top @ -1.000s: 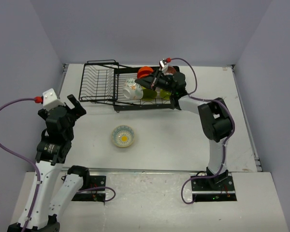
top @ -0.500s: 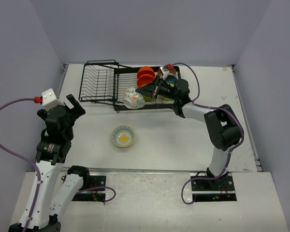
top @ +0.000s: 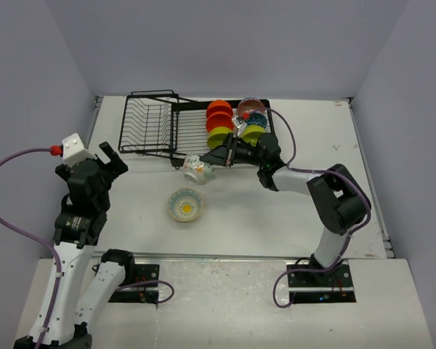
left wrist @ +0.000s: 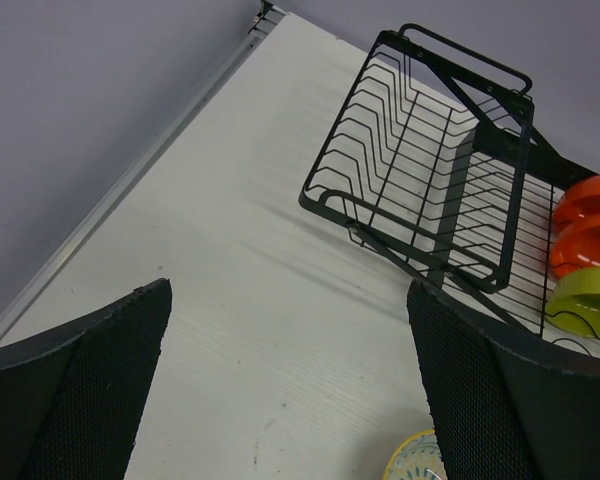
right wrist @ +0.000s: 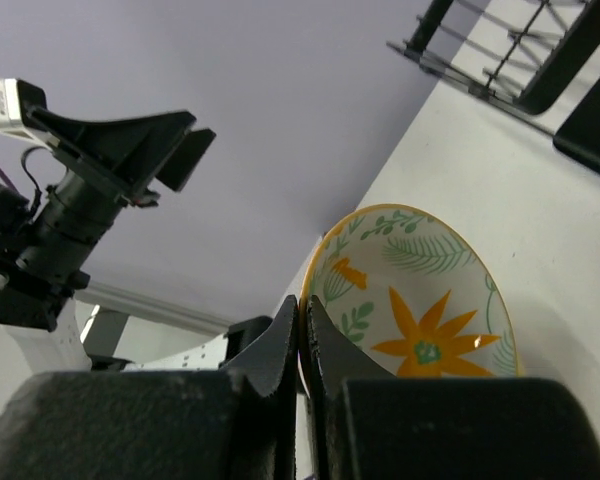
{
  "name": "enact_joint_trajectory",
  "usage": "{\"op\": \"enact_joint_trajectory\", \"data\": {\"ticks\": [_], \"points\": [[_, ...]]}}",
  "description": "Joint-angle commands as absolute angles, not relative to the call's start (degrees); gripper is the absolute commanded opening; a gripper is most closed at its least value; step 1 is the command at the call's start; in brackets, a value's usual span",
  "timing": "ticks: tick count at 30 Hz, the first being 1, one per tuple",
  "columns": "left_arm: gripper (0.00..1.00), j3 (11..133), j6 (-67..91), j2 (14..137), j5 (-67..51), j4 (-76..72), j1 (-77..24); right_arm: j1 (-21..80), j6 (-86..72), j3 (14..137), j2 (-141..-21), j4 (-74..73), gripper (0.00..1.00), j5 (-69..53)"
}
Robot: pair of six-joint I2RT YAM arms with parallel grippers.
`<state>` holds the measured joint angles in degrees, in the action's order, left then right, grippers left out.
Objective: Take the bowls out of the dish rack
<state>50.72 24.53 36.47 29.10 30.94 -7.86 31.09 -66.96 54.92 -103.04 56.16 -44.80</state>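
Observation:
My right gripper (top: 212, 161) is shut on the rim of a cream bowl with orange flowers (top: 198, 169), held tilted just in front of the black wire dish rack (top: 152, 123). In the right wrist view the jaws pinch the rim of this floral bowl (right wrist: 420, 300) at my right gripper (right wrist: 302, 310). Orange bowls (top: 219, 109), lime green bowls (top: 219, 135), a blue speckled bowl (top: 257, 118) and a pinkish one (top: 248, 107) stand in the rack. My left gripper (top: 110, 158) hangs open and empty at the left, its fingers (left wrist: 80, 390) wide apart over the table.
A second floral bowl (top: 186, 204) sits upright on the table in front of the rack, its edge showing as a bowl rim (left wrist: 415, 465) in the left wrist view. The rack's left basket section (left wrist: 430, 170) holds nothing. The table ends at a wall edge (left wrist: 130, 180).
My right gripper has pulled the floral bowl out of the rack, toward the front left, still well above the table. The left arm has not moved.

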Motion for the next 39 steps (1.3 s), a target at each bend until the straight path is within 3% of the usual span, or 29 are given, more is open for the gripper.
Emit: {"op": "enact_joint_trajectory", "data": {"ticks": [1, 16, 39], "points": [[1.00, 50.36, 25.14, 36.12, 29.09, 29.27, -7.12, 33.13, -65.22, 53.71, -100.37, 60.73, 0.00, -46.32], [1.00, 50.27, 25.05, 36.04, 28.30, 29.09, -6.94, 36.91, -49.59, 53.35, -97.38, 47.82, 0.00, -43.68], [1.00, 50.19, 24.79, 35.86, 27.51, 28.92, -6.86, 46.84, -26.64, 60.38, -95.19, 24.18, 0.00, -27.69]]}}
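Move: The floral bowl is already pinched by its rim in the right fingers. The patterned bowl on the table, which it is being carried to, lies about 9 cm to that hand's left, 5 cm back and 20 cm below. In the rack, the left green bowl stands about 20 cm ahead and 3 cm right, the right green bowl about 20 cm ahead and 16 cm right, both some 14 cm lower. From the idle left hand, the patterned bowl is roughly 25 cm right, about level fore and aft, and 25 cm below. Lower the right hand about 6 cm while drawing it back and to the left, some 5 cm each, away from the rack and towards the patterned bowl. As it sinks, tip the fingers down about 20 degrees and roll the hand's top back towards the base. Keep the fingers shut on the floral bowl's rim. ##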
